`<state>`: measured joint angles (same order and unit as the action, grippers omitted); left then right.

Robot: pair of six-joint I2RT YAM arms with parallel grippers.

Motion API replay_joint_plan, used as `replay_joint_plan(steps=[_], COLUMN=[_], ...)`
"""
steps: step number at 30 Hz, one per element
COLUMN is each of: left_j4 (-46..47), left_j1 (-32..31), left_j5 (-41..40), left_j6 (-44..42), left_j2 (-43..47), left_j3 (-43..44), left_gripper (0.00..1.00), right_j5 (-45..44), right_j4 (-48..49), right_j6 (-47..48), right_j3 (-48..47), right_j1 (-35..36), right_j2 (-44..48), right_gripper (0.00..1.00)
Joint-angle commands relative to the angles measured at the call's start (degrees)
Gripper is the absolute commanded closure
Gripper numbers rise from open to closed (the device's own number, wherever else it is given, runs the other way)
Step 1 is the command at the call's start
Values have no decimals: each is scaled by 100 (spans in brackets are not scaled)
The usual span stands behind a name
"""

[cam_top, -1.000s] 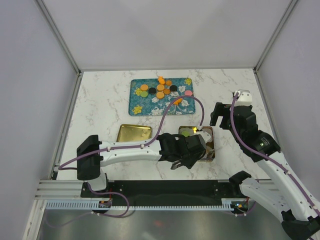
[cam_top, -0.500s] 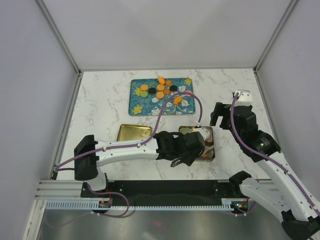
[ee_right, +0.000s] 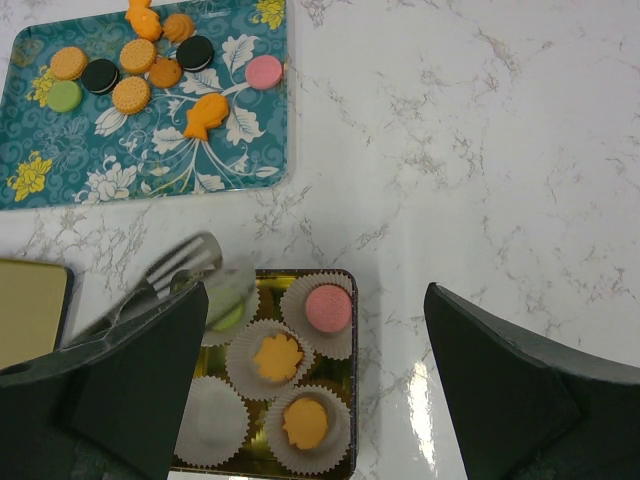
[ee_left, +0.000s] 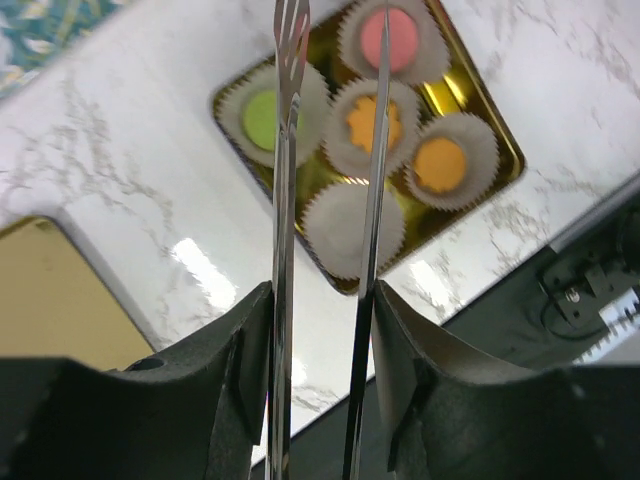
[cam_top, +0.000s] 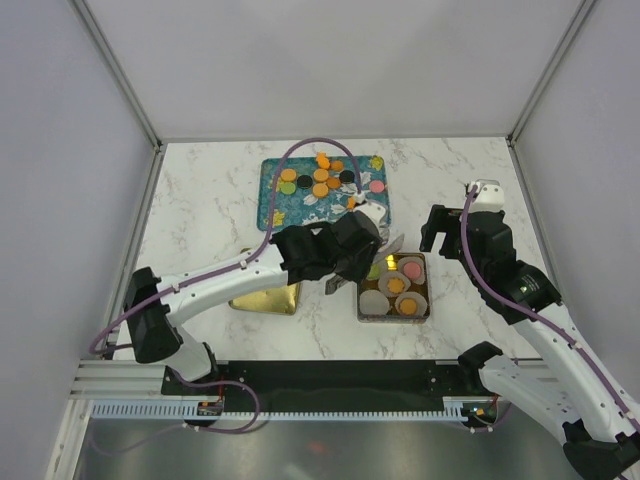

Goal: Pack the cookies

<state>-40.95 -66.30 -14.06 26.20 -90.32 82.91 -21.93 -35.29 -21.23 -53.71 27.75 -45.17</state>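
Loose cookies [cam_top: 320, 178] [ee_right: 135, 55], mostly orange with black, green and pink ones, lie on the teal flowered tray [cam_top: 275, 212]. A gold tin [cam_top: 360, 312] [ee_left: 500, 140] holds white paper cups: a green cookie [ee_left: 262, 113], a pink one [ee_left: 388, 38], two orange ones [ee_left: 373, 122] and one empty cup [ee_left: 352, 225]. My left gripper [cam_top: 366, 240] [ee_left: 320, 300] is shut on metal tongs [ee_left: 285, 200] [ee_right: 165, 275]. Their tips hover over the tin's far left corner with nothing between them. My right gripper [cam_top: 445, 228] [ee_right: 320, 400] hangs open above the bare table to the right of the tin.
A gold lid [cam_top: 262, 300] [ee_left: 40, 290] lies left of the tin, partly under my left arm. The purple cable of the left arm loops over the tray. White walls close in the marble table [cam_top: 200, 200] on three sides.
My left arm has swung away from above the tin toward the tray, uncovering the cups. The tongs have gone with it. The right arm has not moved.
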Motion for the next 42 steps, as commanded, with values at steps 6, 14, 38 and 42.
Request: replay_joint_plan(steps=[6,14,38,42], left_j4=[-18,-185,-396,-431], left_j1=[1495,2165,2701,2780], left_j5=[-448,-913,-1107,-1037], left_j6=[-466,-703,-906,-958], left_j2=[-72,-732,-2129,-2349], left_j3=[374,761,1411,1596], left_gripper=[52,52,46,46], right_j5=[-65,-30,5,-21], right_j4=[-13,-13,-40,-57], right_j6=[23,84,137,155], right_j3=[-236,-192,-227,-227], right_j1=[-15,-6,3,-6], right_j2=[-1,43,148,149], right_gripper=[2,2,2,2])
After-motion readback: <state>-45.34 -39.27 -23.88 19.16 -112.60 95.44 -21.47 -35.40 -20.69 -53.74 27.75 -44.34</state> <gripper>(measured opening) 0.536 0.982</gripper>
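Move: The bunched cookies at the middle of the blue tray lie about 25 cm ahead of the left hand and 11 cm to its left, some 18 cm below it; it holds the empty tongs. Of their neighbours, the fish cookie is 21 cm ahead and 4 cm left of that hand, the green cookie 24 cm ahead and 20 cm left. The cookie box is nearly underneath, 1 cm ahead and 4 cm right. From the right hand the bunch is roughly 17 cm ahead, 22 cm left. Towards the bunched cookies on the blue tray, the left hand carries the still-gripped, open tongs away from the box, about 20 cm forward and 13 cm left, fast and nearly level at first, then sinking some 8 cm as it slows over the tray's near part. On the way the wrist turns about 25 degrees counter-clockwise and rolls its left side up, bringing the tongs to point more straight forward. ##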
